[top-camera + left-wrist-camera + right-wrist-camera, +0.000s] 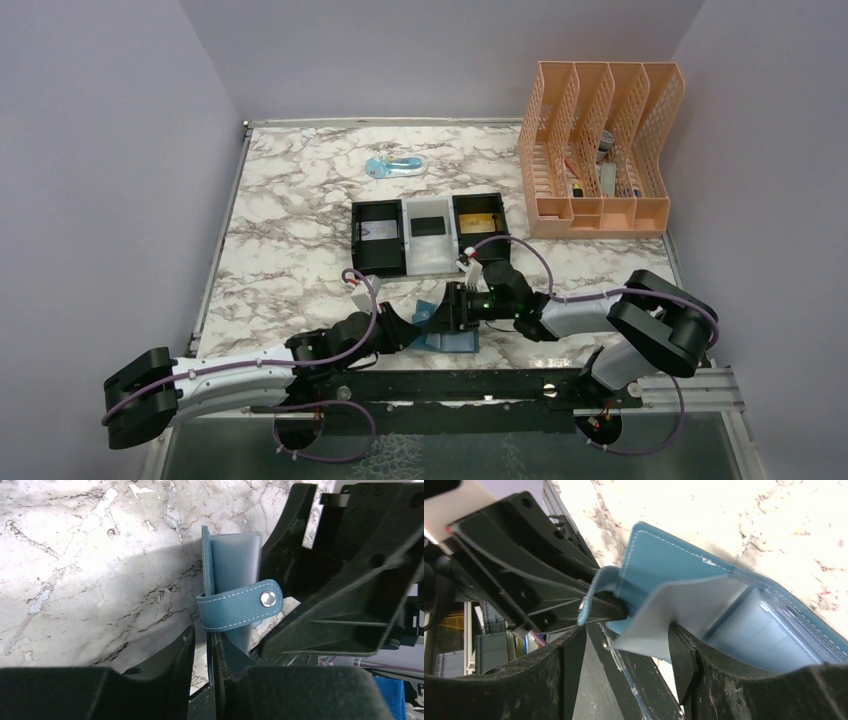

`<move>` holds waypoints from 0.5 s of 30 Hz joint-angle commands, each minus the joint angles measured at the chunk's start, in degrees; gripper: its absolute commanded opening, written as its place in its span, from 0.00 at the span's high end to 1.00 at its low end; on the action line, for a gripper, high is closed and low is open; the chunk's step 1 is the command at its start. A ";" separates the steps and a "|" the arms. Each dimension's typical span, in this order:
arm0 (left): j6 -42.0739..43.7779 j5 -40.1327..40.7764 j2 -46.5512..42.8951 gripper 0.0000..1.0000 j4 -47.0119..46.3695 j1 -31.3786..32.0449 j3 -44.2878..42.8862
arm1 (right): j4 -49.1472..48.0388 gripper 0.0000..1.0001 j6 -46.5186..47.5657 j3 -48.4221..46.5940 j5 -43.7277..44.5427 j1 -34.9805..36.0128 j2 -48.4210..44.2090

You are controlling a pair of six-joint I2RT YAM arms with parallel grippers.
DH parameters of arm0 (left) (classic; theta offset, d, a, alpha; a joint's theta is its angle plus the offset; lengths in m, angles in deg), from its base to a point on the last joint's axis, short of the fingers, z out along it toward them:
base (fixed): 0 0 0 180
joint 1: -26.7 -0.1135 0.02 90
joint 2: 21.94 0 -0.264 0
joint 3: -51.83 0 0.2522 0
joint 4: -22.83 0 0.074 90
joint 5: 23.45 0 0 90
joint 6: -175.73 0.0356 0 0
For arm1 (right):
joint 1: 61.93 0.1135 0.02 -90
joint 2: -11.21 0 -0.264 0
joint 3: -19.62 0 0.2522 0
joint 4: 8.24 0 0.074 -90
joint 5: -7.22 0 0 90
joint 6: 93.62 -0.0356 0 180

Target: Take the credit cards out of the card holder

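The teal-blue card holder (455,340) stands partly open between my two grippers, near the table's front edge. In the left wrist view its cover (232,555) stands on edge, the snap strap (240,605) curling across it. My left gripper (202,640) is open by a narrow gap; the cover's thin edge rests against one finger, with marble showing beside it. My right gripper (626,635) stands wide open, a pale inner flap (674,610) hanging loose between its fingers. Single cards (381,231) (431,225) (480,222) lie in the three tray compartments.
The black-and-white tray (430,270) sits just behind the grippers. An orange mesh file rack (600,140) stands at the back right. A small blue-and-clear packet (393,166) lies at the back centre. The black mounting rail (450,385) runs along the near edge.
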 commanded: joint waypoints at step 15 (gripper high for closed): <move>-1.21 -0.32 -4.66 0.50 0.20 0.16 2.59 | -6.53 0.38 -2.82 -1.60 4.36 0.33 2.99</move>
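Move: For the right hand the card holder's raised left cover is all but between the fingertips, about 1 cm back and 1 cm left, roughly 1 cm lower. The snap strap stands some 2 cm back and 1 cm left; the divided tray lies about 16 cm ahead. For the left hand that cover is about 1 cm ahead and 2 cm right, with the strap 2 cm ahead and 2 cm right and the tray some 19 cm ahead, 2 cm right. Forward by about 1.5 cm goes the right hand, rising just under 1 cm at first and sinking back, while it turns a few degrees clockwise; its fingers stay open around the raised cover and plastic sleeve beside the strap. The left hand stays in place and opens its fingers about twice as wide around the cover's near edge. ##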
